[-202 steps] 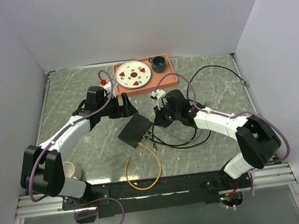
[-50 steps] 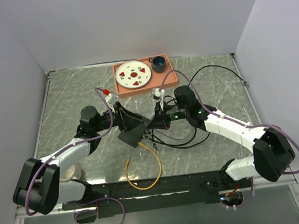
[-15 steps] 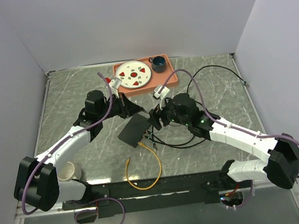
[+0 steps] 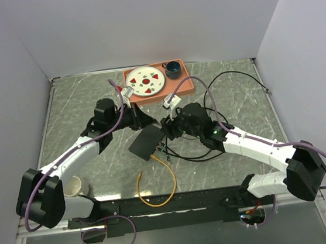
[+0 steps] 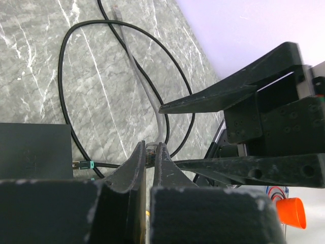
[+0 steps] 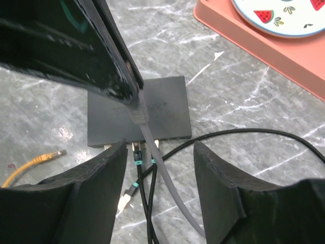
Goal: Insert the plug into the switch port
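Observation:
My left gripper is shut on the plug of a grey cable, held above the table. The black switch box lies flat below. Its switch port row faces me in the right wrist view, with two black teal-banded cables plugged in. The left gripper's fingers hang over the box, and the grey cable's boot sticks out of them. My right gripper is open, straddling the grey cable without touching it. From above, both grippers meet at the box's far-right corner.
An orange tray with a plate and a dark cup stands at the back. A loose yellow cable curls near the front edge. A white cup sits by the left arm's base. Black cable loops spread to the right.
My right gripper has risen, with little sideways movement. The left gripper has closed on the plug and risen a little.

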Controlling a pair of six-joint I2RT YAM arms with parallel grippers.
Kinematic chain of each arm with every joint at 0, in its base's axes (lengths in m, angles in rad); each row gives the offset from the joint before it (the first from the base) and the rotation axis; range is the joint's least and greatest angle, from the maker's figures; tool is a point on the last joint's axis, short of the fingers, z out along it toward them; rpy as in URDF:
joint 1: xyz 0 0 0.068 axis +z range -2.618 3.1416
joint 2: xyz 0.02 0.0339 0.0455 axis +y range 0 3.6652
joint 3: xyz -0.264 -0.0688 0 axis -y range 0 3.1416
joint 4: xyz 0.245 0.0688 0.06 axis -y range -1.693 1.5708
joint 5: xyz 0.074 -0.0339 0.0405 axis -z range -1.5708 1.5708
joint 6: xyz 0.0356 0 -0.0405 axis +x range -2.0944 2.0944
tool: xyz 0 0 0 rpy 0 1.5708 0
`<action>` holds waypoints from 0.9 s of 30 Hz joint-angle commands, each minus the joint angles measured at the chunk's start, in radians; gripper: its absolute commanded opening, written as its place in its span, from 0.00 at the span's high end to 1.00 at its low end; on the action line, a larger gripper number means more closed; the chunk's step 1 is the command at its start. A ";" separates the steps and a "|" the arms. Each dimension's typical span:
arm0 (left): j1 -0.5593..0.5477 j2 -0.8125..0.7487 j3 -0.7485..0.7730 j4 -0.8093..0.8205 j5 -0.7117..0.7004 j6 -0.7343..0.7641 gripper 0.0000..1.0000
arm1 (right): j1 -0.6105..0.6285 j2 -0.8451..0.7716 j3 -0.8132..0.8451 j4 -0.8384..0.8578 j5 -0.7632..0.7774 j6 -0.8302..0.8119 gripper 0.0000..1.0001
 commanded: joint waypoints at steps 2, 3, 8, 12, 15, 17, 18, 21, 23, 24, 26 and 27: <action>-0.006 0.011 0.048 0.003 0.027 0.005 0.99 | 0.017 0.031 0.080 0.064 0.003 -0.002 0.39; -0.006 0.013 0.048 0.003 0.029 0.005 0.99 | 0.019 0.034 0.083 0.067 0.003 -0.002 0.39; -0.008 0.016 0.049 0.012 0.040 -0.001 0.99 | 0.025 0.057 0.100 0.078 -0.012 -0.001 0.44; -0.008 0.018 0.049 0.015 0.041 -0.006 0.99 | 0.028 0.073 0.109 0.072 -0.015 -0.005 0.50; -0.008 0.021 0.049 0.017 0.044 -0.007 0.99 | 0.030 0.074 0.104 0.075 -0.016 -0.007 0.57; -0.009 0.021 0.049 0.018 0.049 -0.009 0.99 | 0.028 0.076 0.103 0.075 -0.007 -0.001 0.65; -0.009 0.024 0.049 0.020 0.050 -0.009 0.99 | 0.028 0.077 0.101 0.075 -0.004 -0.001 0.76; -0.009 0.025 0.051 0.017 0.050 -0.007 0.99 | 0.030 0.080 0.104 0.070 0.003 0.004 1.00; -0.009 0.025 0.051 0.015 0.047 -0.006 0.99 | 0.028 0.079 0.103 0.072 0.013 0.009 1.00; -0.009 0.025 0.051 0.014 0.046 -0.001 0.94 | 0.030 0.079 0.103 0.070 0.016 0.010 1.00; -0.009 0.027 0.052 -0.003 0.032 0.011 0.66 | 0.028 0.080 0.103 0.069 0.017 0.009 1.00; -0.009 0.021 0.054 -0.014 0.011 0.023 0.32 | 0.030 0.080 0.103 0.066 0.020 0.009 1.00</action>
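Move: Just ahead of the right hand's open fingers hangs the grey cable's plug, about 3 cm to the left, 1 cm farther out and at the same height; it sits at the left hand's shut fingertips, roughly 1 cm to the right of that hand's point. From the right hand, the switch lies some 8 cm left, 3 cm ahead and 17 cm down. The black plugs in its ports are about 2 cm left and 1 cm back, a loose black plug some 7 cm back and 2 cm right, all on the table. Reaching about 2.5 cm to its left, with a small rise that mostly sinks back, the right hand brings its open fingers around the grey cable's boot beside the left fingertips, then stops and shuts them to pinch it. The left hand holds still with its grip until the very end, when its fingers begin to open and let the plug go. ##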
